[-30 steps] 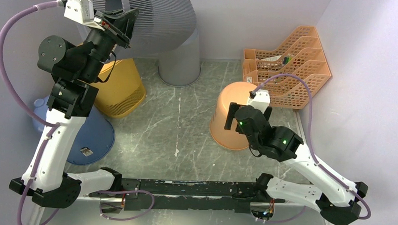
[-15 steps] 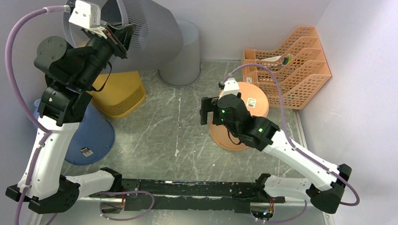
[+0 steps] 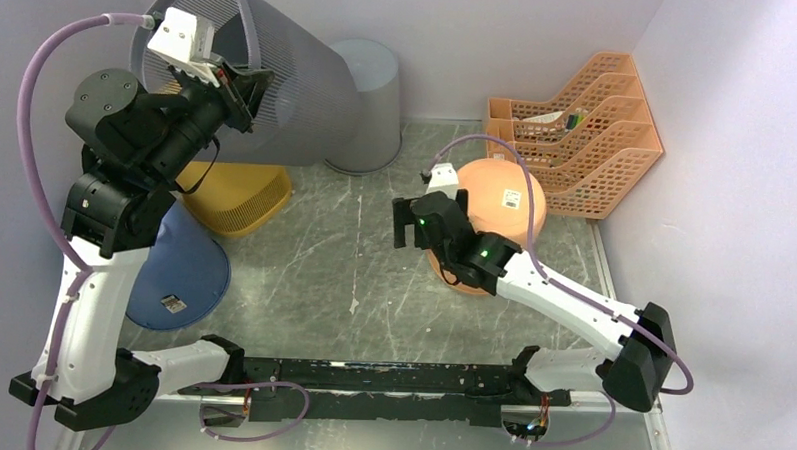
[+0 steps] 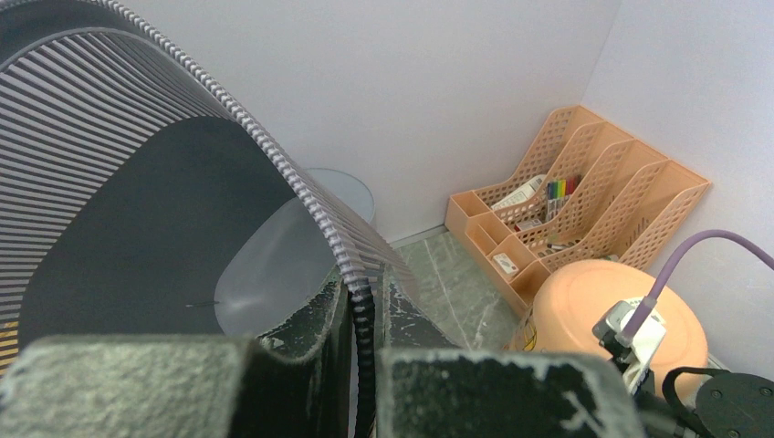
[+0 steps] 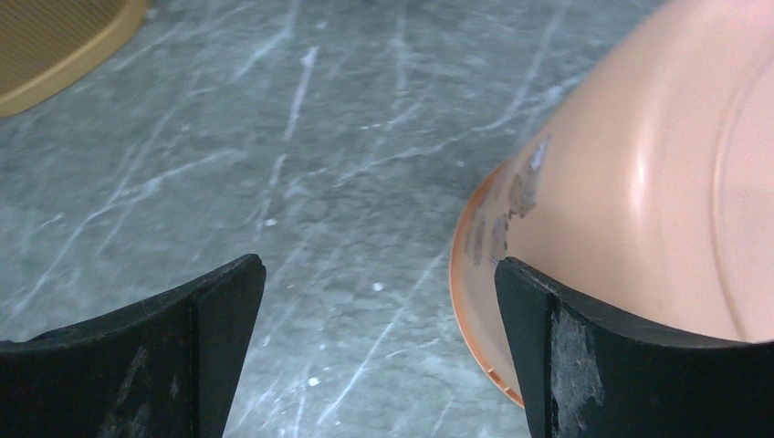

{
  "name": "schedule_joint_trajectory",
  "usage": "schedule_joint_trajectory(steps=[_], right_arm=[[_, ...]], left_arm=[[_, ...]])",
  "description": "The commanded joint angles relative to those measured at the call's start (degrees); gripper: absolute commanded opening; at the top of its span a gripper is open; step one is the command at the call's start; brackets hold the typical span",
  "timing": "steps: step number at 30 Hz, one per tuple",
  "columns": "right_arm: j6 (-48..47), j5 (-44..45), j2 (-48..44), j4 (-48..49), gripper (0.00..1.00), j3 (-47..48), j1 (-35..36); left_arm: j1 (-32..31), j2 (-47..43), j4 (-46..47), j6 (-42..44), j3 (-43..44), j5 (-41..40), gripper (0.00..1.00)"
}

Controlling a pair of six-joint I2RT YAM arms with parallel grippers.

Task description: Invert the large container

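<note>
The large grey ribbed container (image 3: 289,86) hangs tilted above the back left of the table, its open mouth facing up and left. My left gripper (image 3: 247,88) is shut on its rim, and the left wrist view shows the ribbed rim (image 4: 329,233) pinched between my fingers (image 4: 365,310) and the dark inside (image 4: 137,228). My right gripper (image 3: 430,221) is open and empty, low over the table just left of an upside-down orange bucket (image 3: 501,194). The bucket's wall and rim (image 5: 639,182) sit beside the right finger of that gripper (image 5: 379,274).
A smaller grey bin (image 3: 374,94) stands upside down at the back wall. A yellow basket (image 3: 237,194) and a blue container (image 3: 188,268) lie at the left under my left arm. An orange file rack (image 3: 578,131) stands at the back right.
My left arm has lowered the grey container and tilted it. My right gripper has moved left off the top of the orange bucket, which is being nudged slightly to the right with its base up.
</note>
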Motion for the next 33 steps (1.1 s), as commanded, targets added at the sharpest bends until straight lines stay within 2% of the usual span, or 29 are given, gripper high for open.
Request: schedule_joint_trajectory(steps=[1,8,21,29,33], right_arm=[[1.9,10.03,-1.77,2.52,1.0,-4.61,-3.24],[2.69,12.37,-6.32,1.88,1.0,-10.97,-13.75],[4.47,21.54,-12.31,-4.74,1.0,-14.05,-22.39],[5.27,21.18,-15.61,-5.8,1.0,-15.37,-27.05],[4.21,15.28,-17.12,-5.06,1.0,-13.24,-27.02]], left_arm=[[-0.11,-1.16,2.06,3.12,1.03,-0.22,0.07],[-0.11,-0.58,-0.03,3.6,0.02,2.11,0.07],[-0.11,0.55,-0.21,4.88,1.79,6.25,0.07],[-0.11,3.04,-1.85,4.02,4.61,15.03,0.07],[-0.11,4.38,-2.14,2.28,5.69,20.65,0.07]])
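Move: The left hand already grips the rim of the large gray container; the open floor it is heading for lies about 20 cm to its right, level fore and aft, some 54 cm below. From that hand the yellow container stands 15 cm left, 6 cm ahead, and the small gray container 8 cm right, 30 cm ahead. From the right hand the orange container is some 16 cm right and level ahead, the letter tray 38 cm right and 27 cm ahead. Sweep the open right gripper about 23 cm to the right, dipping slightly and swinging the wrist some 45 degrees clockwise, so its right finger pushes the orange container along towards the right wall. Meanwhile keep the left gripper shut on the large container's rim and bring it down about 5 cm and right about 4, turning a little clockwise and tipping the fingers down, most of this late. ##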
